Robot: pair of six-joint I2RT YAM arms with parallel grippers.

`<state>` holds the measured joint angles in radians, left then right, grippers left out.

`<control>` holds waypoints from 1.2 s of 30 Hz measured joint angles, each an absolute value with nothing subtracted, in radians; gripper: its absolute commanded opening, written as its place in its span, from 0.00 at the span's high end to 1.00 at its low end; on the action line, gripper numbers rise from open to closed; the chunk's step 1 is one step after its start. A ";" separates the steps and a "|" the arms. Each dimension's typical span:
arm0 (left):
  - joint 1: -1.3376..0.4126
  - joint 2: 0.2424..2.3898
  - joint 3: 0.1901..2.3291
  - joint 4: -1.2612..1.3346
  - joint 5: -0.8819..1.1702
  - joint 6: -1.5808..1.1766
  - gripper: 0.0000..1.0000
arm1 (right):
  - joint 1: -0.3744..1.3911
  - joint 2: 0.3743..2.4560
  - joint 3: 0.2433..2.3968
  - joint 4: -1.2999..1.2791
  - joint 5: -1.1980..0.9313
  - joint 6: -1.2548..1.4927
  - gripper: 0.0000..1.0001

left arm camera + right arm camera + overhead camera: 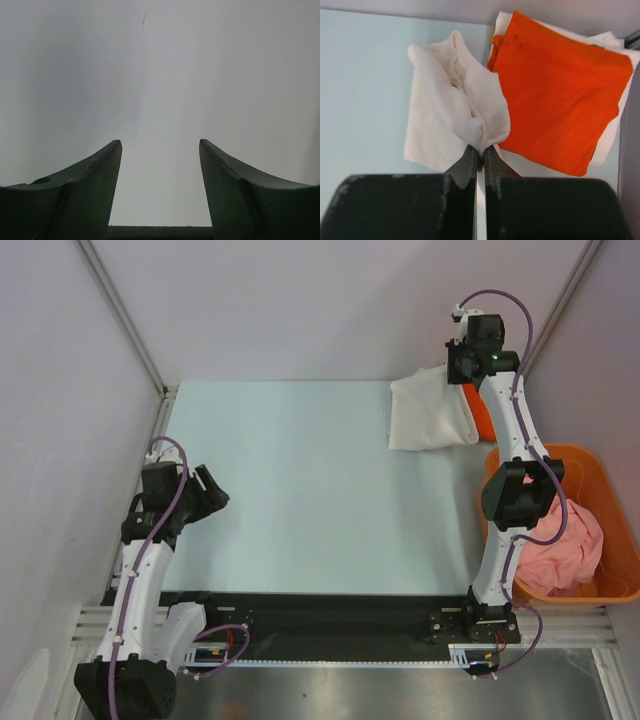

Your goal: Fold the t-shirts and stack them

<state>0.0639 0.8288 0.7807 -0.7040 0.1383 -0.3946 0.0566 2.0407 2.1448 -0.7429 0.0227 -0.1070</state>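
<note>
A folded white t-shirt (428,412) hangs over the table's far right. My right gripper (462,372) is shut on a bunched edge of it; in the right wrist view the white cloth (451,102) rises in a pinched fold from the closed fingertips (481,150). Beside it lies a folded orange t-shirt (560,85), seen as a sliver (480,418) from above, with white cloth under its edges. A pink t-shirt (565,545) sits crumpled in the basket. My left gripper (212,496) stands open over the table's left side, with nothing between its fingers (95,175).
A rigid orange plastic basket (604,468) stands at the right edge of the pale table (300,490), close to my right arm. Grey walls and a metal frame post (125,315) enclose the back and sides.
</note>
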 measured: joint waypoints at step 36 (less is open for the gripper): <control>0.064 0.884 0.778 -0.659 0.134 -0.402 0.31 | -0.018 2.059 2.378 -0.788 0.045 -0.228 1.00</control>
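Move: The right hand already holds the folded white shirt high up. The stack with the orange shirt on top lies about 18 cm ahead of this hand, 10 cm to its right and some 24 cm below. The orange basket stands roughly 30 cm back and 23 cm to the right, its middle around 18 cm lower. From the idle left hand the stack is about 49 cm ahead, 64 cm to the right and 15 cm lower. Still pinching the edge of the hanging white shirt between shut fingers, the right hand lifts it about 8 cm, at first nearly straight up. From about halfway it also swings some 5 cm to the right, bringing the shirt sideways over the orange-topped stack, while the fingertips tip up by about 10 degrees. ##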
